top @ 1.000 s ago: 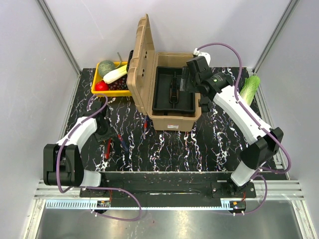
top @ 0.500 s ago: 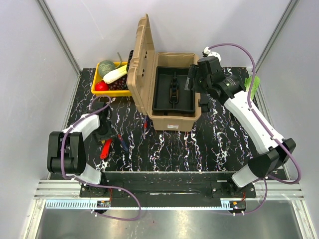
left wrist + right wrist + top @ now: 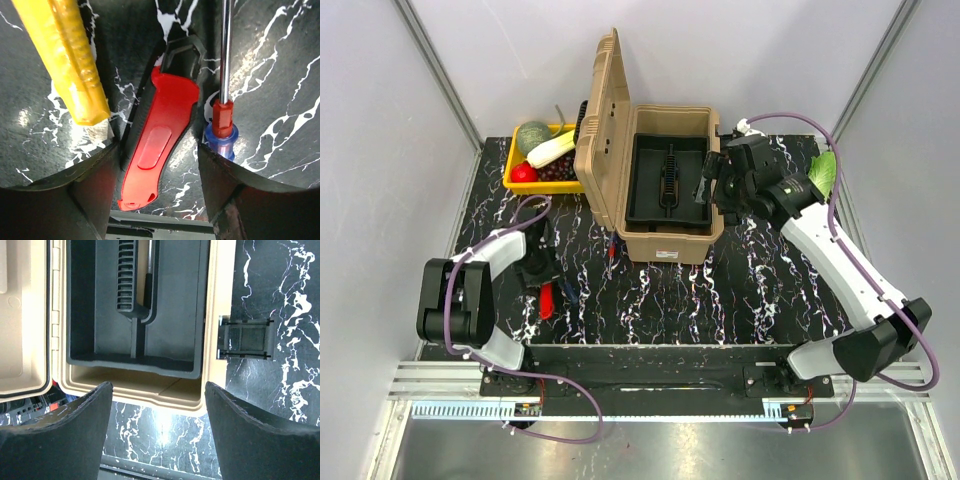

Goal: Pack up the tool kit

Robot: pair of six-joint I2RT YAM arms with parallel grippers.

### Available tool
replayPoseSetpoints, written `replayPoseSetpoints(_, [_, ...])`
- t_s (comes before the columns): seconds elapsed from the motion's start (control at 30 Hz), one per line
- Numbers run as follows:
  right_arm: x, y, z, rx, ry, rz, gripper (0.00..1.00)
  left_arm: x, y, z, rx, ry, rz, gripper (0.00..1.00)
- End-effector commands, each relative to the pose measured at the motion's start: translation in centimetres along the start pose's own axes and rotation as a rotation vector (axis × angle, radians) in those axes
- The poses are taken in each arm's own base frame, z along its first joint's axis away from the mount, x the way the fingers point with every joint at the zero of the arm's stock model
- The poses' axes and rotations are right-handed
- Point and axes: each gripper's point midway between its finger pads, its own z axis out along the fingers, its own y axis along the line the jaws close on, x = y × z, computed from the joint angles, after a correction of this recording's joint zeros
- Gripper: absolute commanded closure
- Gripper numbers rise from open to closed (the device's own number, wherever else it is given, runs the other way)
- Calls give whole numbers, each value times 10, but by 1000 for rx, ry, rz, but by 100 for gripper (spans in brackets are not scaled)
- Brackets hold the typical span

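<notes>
The tan toolbox (image 3: 665,240) stands open at the table's middle, lid (image 3: 600,130) up on its left, black inner tray (image 3: 670,185) inside; it also shows in the right wrist view (image 3: 215,305). My left gripper (image 3: 536,270) is open low over the table, its fingers (image 3: 95,185) either side of a red-handled tool (image 3: 160,145). A yellow-handled tool (image 3: 65,60) lies to its left, a blue-and-red screwdriver (image 3: 221,120) to its right. My right gripper (image 3: 712,190) is open and empty above the toolbox's right side; its fingers (image 3: 75,435) frame the box's front rim.
A yellow crate (image 3: 518,180) of vegetables and fruit sits behind the lid at the back left. A green leafy vegetable (image 3: 823,172) lies at the right edge. Another small tool (image 3: 611,250) lies just left of the toolbox front. Grey walls enclose the table.
My left gripper has come down over the red-handled tool. My right arm has moved slightly toward the front, by the box's right side.
</notes>
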Motion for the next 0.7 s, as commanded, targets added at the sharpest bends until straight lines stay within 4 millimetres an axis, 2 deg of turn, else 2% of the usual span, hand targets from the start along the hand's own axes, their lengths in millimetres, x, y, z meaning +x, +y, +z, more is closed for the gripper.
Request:
replayPoseSetpoints(0.0, [-15, 15, -23, -103, -61, 32, 20, 9, -8, 3, 5, 16, 1, 34])
replayPoseSetpoints(0.17, [-16, 20, -28, -136, -29, 5, 20, 24, -14, 7, -16, 52, -39, 53])
replayPoseSetpoints(0.27, [-13, 19, -34, -148, -27, -16, 20, 27, -8, 9, -75, 32, -49, 67])
replayPoseSetpoints(0.4, [-8, 14, -37, -152, -7, -32, 20, 26, -7, -6, -71, -29, -91, 80])
replayPoseSetpoints(0.47, [-5, 17, -39, -172, 12, -41, 20, 20, -10, -23, -42, -83, -113, 82])
replayPoseSetpoints(0.53, [-4, 19, -41, -183, 19, -50, 20, 10, -15, -49, 11, -167, -134, 84])
replayPoseSetpoints(0.67, [-3, 24, -47, -224, 24, -80, 20, -7, -23, -118, 123, -329, -162, 84])
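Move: The red knife lies between the left hand's open fingers, practically at table height, its middle about 2 cm ahead of the hand point and centred. The screwdriver is some 5 cm to the hand's right and 3 cm ahead; the yellow knife is about 6 cm left and 7 cm ahead. From the raised right hand, the red knife is roughly 43 cm left, 10 cm back and 27 cm below. Left hand eases 2 cm back-right, pinches the red knife and lifts about 5 cm; right draws back slightly. ##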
